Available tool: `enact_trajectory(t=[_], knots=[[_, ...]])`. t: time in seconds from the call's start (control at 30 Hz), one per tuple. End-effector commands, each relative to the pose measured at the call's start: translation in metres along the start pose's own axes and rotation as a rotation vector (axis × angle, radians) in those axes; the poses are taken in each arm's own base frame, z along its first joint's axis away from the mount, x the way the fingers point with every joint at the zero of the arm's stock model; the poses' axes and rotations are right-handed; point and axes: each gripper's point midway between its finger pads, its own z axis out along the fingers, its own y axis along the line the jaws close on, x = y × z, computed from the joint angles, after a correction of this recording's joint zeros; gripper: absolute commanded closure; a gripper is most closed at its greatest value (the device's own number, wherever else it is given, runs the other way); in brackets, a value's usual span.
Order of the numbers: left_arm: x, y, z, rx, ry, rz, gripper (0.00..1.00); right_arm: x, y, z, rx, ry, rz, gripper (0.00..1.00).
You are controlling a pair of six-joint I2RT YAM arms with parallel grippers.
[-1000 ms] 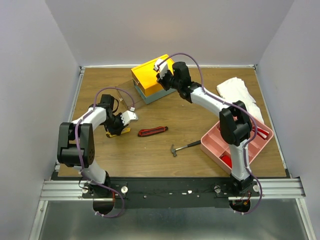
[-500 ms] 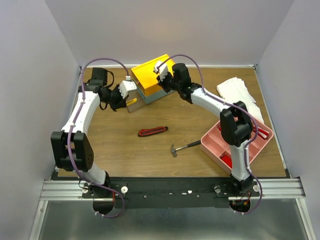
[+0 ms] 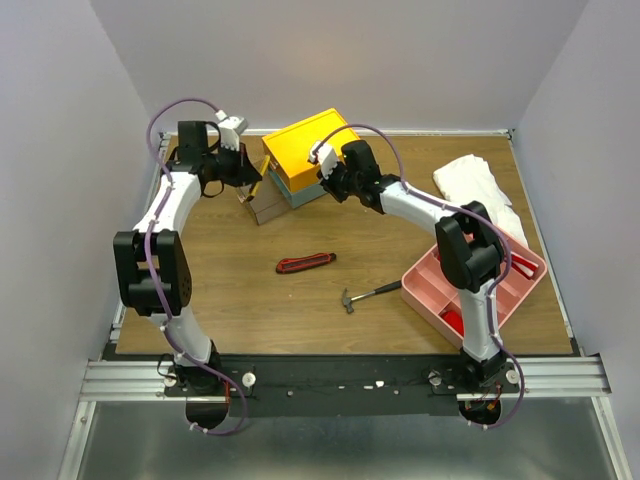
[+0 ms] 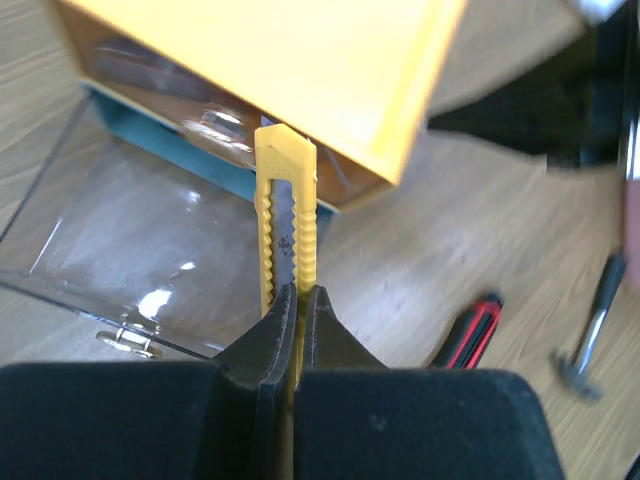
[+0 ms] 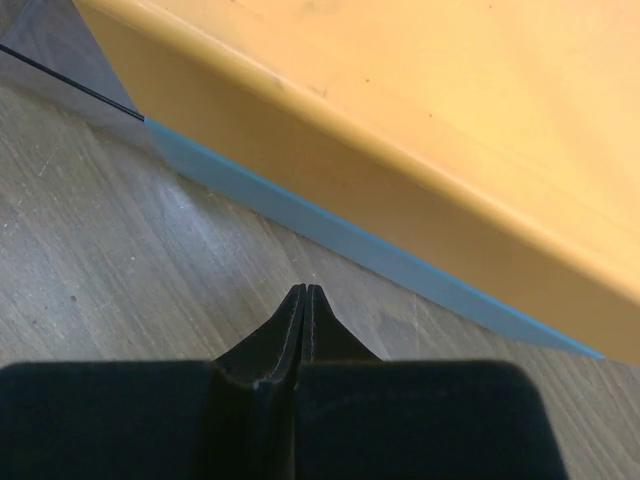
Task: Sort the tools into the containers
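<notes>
My left gripper point(image 4: 297, 300) is shut on the yellow utility knife point(image 4: 287, 220), which sticks out forward over the clear pull-out drawer point(image 4: 110, 230) of the yellow-topped container point(image 4: 300, 60). In the top view this gripper point(image 3: 243, 170) sits at the back left, beside the drawer point(image 3: 262, 203). My right gripper point(image 5: 305, 292) is shut with nothing in it, just above the table by the container's grey-blue base point(image 5: 380, 250), at the right front of the container point(image 3: 300, 148). A red utility knife point(image 3: 305, 263) and a black-handled mini hammer point(image 3: 368, 295) lie mid-table.
A pink tray point(image 3: 430, 295) with red items stands at the right front, partly behind the right arm. A white cloth point(image 3: 478, 183) lies at the back right. The red knife point(image 4: 465, 330) and the hammer point(image 4: 590, 330) also show in the left wrist view.
My left arm has swung from the table's left middle to the back with the yellow knife, ending over the open drawer. The right gripper has moved slightly toward the table's front.
</notes>
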Motion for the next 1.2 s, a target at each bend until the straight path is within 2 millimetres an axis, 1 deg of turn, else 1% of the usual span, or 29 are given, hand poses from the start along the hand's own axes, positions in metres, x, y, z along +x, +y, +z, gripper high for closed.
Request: enact_trajectory(t=[0.0,0.03,0.1,0.13,0.2,0.23,0.3,0.33,0.37,0.4,0.43,0.53,0.57,0.6,0.63,0.7,0.73,0.77,0.8,0.83,0.87,0.9,0.93,0.97,1.0,1.03,1.1,1.13,1.17], knots=[[-0.043,0.019,0.003,-0.039,-0.211,-0.256,1.0,0.006,0.002,-0.004,0.013,0.027,-0.019,0.93],[-0.039,0.024,0.008,-0.046,-0.211,-0.313,1.0,0.006,0.001,-0.004,0.015,0.027,-0.021,0.93],[-0.039,0.029,0.015,-0.048,-0.232,-0.357,1.0,0.003,0.0,-0.004,0.019,0.023,-0.024,0.93],[-0.031,0.035,0.022,-0.058,-0.217,-0.399,1.0,0.002,-0.001,-0.006,0.022,0.02,-0.023,0.93],[-0.035,0.038,0.027,-0.045,-0.244,-0.467,1.0,-0.004,-0.003,-0.008,0.025,0.01,-0.025,0.93],[-0.028,0.043,0.034,-0.048,-0.235,-0.512,1.0,-0.006,-0.004,-0.01,0.027,0.005,-0.025,0.93],[-0.023,0.051,0.038,-0.085,-0.242,-0.585,1.0,-0.014,-0.003,-0.016,0.021,-0.007,-0.031,0.93],[-0.016,0.057,0.041,-0.107,-0.231,-0.61,1.0,-0.018,-0.003,-0.018,0.017,-0.015,-0.036,0.93],[-0.01,0.067,0.042,-0.16,-0.23,-0.636,0.99,-0.02,0.0,-0.02,0.003,-0.019,-0.042,0.93],[-0.003,0.07,0.043,-0.178,-0.216,-0.678,0.99,-0.029,-0.001,-0.027,0.003,-0.035,-0.051,0.93],[0.005,0.073,0.043,-0.189,-0.209,-0.703,0.98,-0.033,0.002,-0.029,-0.009,-0.042,-0.061,0.93],[0.013,0.076,0.042,-0.191,-0.212,-0.768,0.96,-0.046,0.011,-0.042,-0.045,-0.065,-0.103,0.9],[0.012,0.076,0.041,-0.186,-0.215,-0.775,0.93,-0.047,0.016,-0.046,-0.069,-0.066,-0.117,0.89],[0.012,0.075,0.041,-0.179,-0.212,-0.782,0.76,-0.047,0.021,-0.049,-0.091,-0.066,-0.126,0.86],[0.009,0.073,0.039,-0.171,-0.217,-0.776,0.7,-0.049,0.027,-0.055,-0.112,-0.071,-0.135,0.82],[0.001,0.069,0.037,-0.15,-0.228,-0.762,0.58,-0.044,0.045,-0.062,-0.2,-0.068,-0.15,0.68],[-0.005,0.064,0.033,-0.131,-0.237,-0.749,0.54,-0.041,0.054,-0.064,-0.244,-0.068,-0.154,0.59],[-0.012,0.063,0.029,-0.121,-0.251,-0.742,0.5,-0.035,0.076,-0.072,-0.361,-0.069,-0.173,0.5],[-0.015,0.062,0.026,-0.125,-0.254,-0.742,0.44,-0.03,0.088,-0.076,-0.418,-0.065,-0.187,0.47],[-0.023,0.06,0.02,-0.131,-0.27,-0.731,0.43,-0.027,0.102,-0.08,-0.469,-0.061,-0.202,0.43],[-0.029,0.06,0.014,-0.129,-0.283,-0.728,0.42,-0.015,0.117,-0.083,-0.535,-0.038,-0.22,0.42],[-0.032,0.059,0.01,-0.126,-0.291,-0.725,0.41,-0.01,0.127,-0.085,-0.57,-0.027,-0.239,0.41],[-0.04,0.055,0.002,-0.124,-0.307,-0.715,0.41,-0.006,0.143,-0.085,-0.611,-0.013,-0.263,0.41],[-0.043,0.055,-0.004,-0.13,-0.318,-0.71,0.41,0.003,0.152,-0.087,-0.642,0.015,-0.3,0.4],[-0.045,0.058,-0.012,-0.141,-0.327,-0.711,0.41,0.013,0.163,-0.085,-0.672,0.039,-0.315,0.4],[-0.054,0.053,-0.024,-0.142,-0.353,-0.691,0.41,0.016,0.176,-0.085,-0.705,0.045,-0.349,0.39],[-0.053,0.054,-0.04,-0.15,-0.365,-0.677,0.41,0.031,0.188,-0.081,-0.729,0.077,-0.396,0.39],[-0.062,0.048,-0.052,-0.148,-0.39,-0.646,0.41,0.033,0.195,-0.079,-0.74,0.083,-0.41,0.39],[-0.055,0.046,-0.058,-0.159,-0.375,-0.651,0.41,0.036,0.197,-0.077,-0.745,0.09,-0.417,0.39]])
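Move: Nearly straight below the left hand, which already holds the yellow utility knife, lies the open clear drawer, about 2 cm ahead, 1 cm left and 16 cm down; the yellow box stands some 8 cm ahead and 10 cm right of that hand. From the right hand, the red utility knife lies about 18 cm back, 7 cm left and 10 cm down, with the hammer about 25 cm back and 6 cm right, and the box roughly 5 cm ahead and 5 cm left. Carrying the yellow knife forward some 5 cm, then down over the open drawer while turning counter-clockwise and rolling its left side down, the left hand opens and lets go, then rises about 6 cm. The right hand stays shut beside the box at first, then arcs up and back some 16 cm, slightly left, sinking again above the red knife as it opens and turns counter-clockwise. ##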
